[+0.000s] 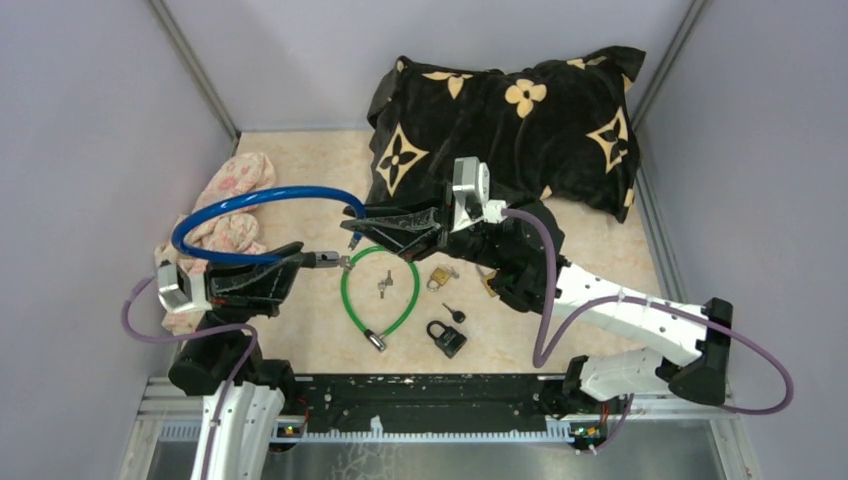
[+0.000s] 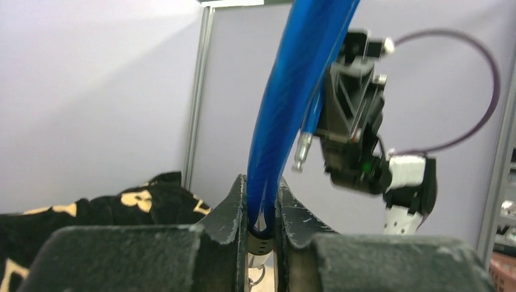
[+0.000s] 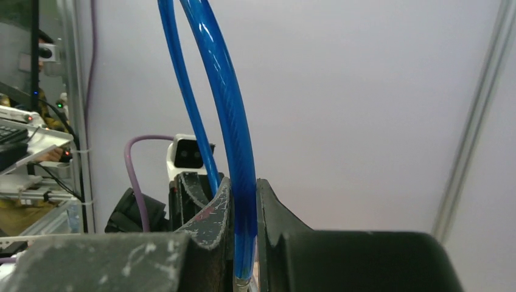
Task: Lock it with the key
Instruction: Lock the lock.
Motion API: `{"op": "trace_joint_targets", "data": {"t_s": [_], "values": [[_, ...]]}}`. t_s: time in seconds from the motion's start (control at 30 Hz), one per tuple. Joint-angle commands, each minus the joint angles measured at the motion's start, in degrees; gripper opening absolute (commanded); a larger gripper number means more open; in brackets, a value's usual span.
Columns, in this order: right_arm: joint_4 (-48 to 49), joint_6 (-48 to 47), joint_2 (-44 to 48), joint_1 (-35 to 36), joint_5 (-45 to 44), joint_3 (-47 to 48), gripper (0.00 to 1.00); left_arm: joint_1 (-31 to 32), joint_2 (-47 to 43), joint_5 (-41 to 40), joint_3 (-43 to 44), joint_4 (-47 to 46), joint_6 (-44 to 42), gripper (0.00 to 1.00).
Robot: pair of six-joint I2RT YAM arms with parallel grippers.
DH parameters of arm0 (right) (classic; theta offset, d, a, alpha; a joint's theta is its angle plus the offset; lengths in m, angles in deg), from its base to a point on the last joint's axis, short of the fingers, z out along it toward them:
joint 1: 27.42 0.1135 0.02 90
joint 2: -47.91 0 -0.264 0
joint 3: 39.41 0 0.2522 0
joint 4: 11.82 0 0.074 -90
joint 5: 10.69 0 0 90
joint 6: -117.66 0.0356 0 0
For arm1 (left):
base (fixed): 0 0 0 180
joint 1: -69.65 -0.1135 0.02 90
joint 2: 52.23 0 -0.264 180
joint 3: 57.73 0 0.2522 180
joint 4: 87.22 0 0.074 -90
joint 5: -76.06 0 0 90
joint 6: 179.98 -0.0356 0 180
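A blue cable lock (image 1: 250, 200) arcs above the table's left side, held by both arms. My left gripper (image 1: 300, 262) is shut on the cable (image 2: 292, 91) just above its dark lock body (image 2: 263, 243), and a small metal ring (image 2: 258, 277) hangs under that body. Shut on the cable's other end (image 3: 234, 134) is my right gripper (image 1: 365, 215), its silver pin tip (image 2: 300, 152) poking out below the fingers, apart from the lock body. A key bunch (image 1: 385, 286) lies inside a green cable lock (image 1: 375, 290). A black-headed key (image 1: 455, 313) lies further right.
A brass padlock (image 1: 438, 277) and a black padlock (image 1: 447, 338) lie on the marble table (image 1: 320, 340) near the keys. A black pillow with gold flowers (image 1: 510, 120) fills the back right. A pink cloth (image 1: 235, 190) lies at the left wall.
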State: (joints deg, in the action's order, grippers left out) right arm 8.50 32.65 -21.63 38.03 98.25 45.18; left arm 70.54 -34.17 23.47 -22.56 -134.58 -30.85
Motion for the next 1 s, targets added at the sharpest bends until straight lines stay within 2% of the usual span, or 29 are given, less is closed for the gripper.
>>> {"op": "trace_joint_targets", "data": {"t_s": [0.0, 0.33, 0.97], "values": [[17.66, 3.87, -3.43, 1.32, 1.29, -0.45, 0.00, -0.53, -0.19, -8.79, 3.76, -1.04, 8.08, 0.00], [22.19, 4.93, -11.66, 3.76, 3.95, 6.63, 0.00, -0.48, -2.10, -15.74, 4.49, 1.26, 12.83, 0.00], [22.95, 3.85, -15.96, 4.34, 4.70, 10.90, 0.00, -0.50, -3.82, -17.94, 3.99, 1.98, 13.15, 0.00]]}}
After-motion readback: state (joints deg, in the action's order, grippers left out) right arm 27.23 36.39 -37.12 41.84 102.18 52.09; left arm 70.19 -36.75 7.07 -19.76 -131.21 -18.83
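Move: The blue cable's lock body, gripped in the left hand, is about 10 cm below the right hand and 4 cm to its left, neither ahead nor back. The blue plug in the right hand hangs roughly 7 cm to the left hand's right and 5 cm above it, level in reach. From the right hand, far below on the table, the green cable lock lies 9 cm ahead and the brass padlock 12 cm ahead, 11 cm right. The blue cable's plug and lock body are brought closer while both hands carry them left with grips kept. The left hand rises about 5 cm and goes 4 cm left, tipping its fingers up some 20 degrees; the right goes 6 cm left towards the lock body, easing back 2 cm and turning slightly counter-clockwise. ##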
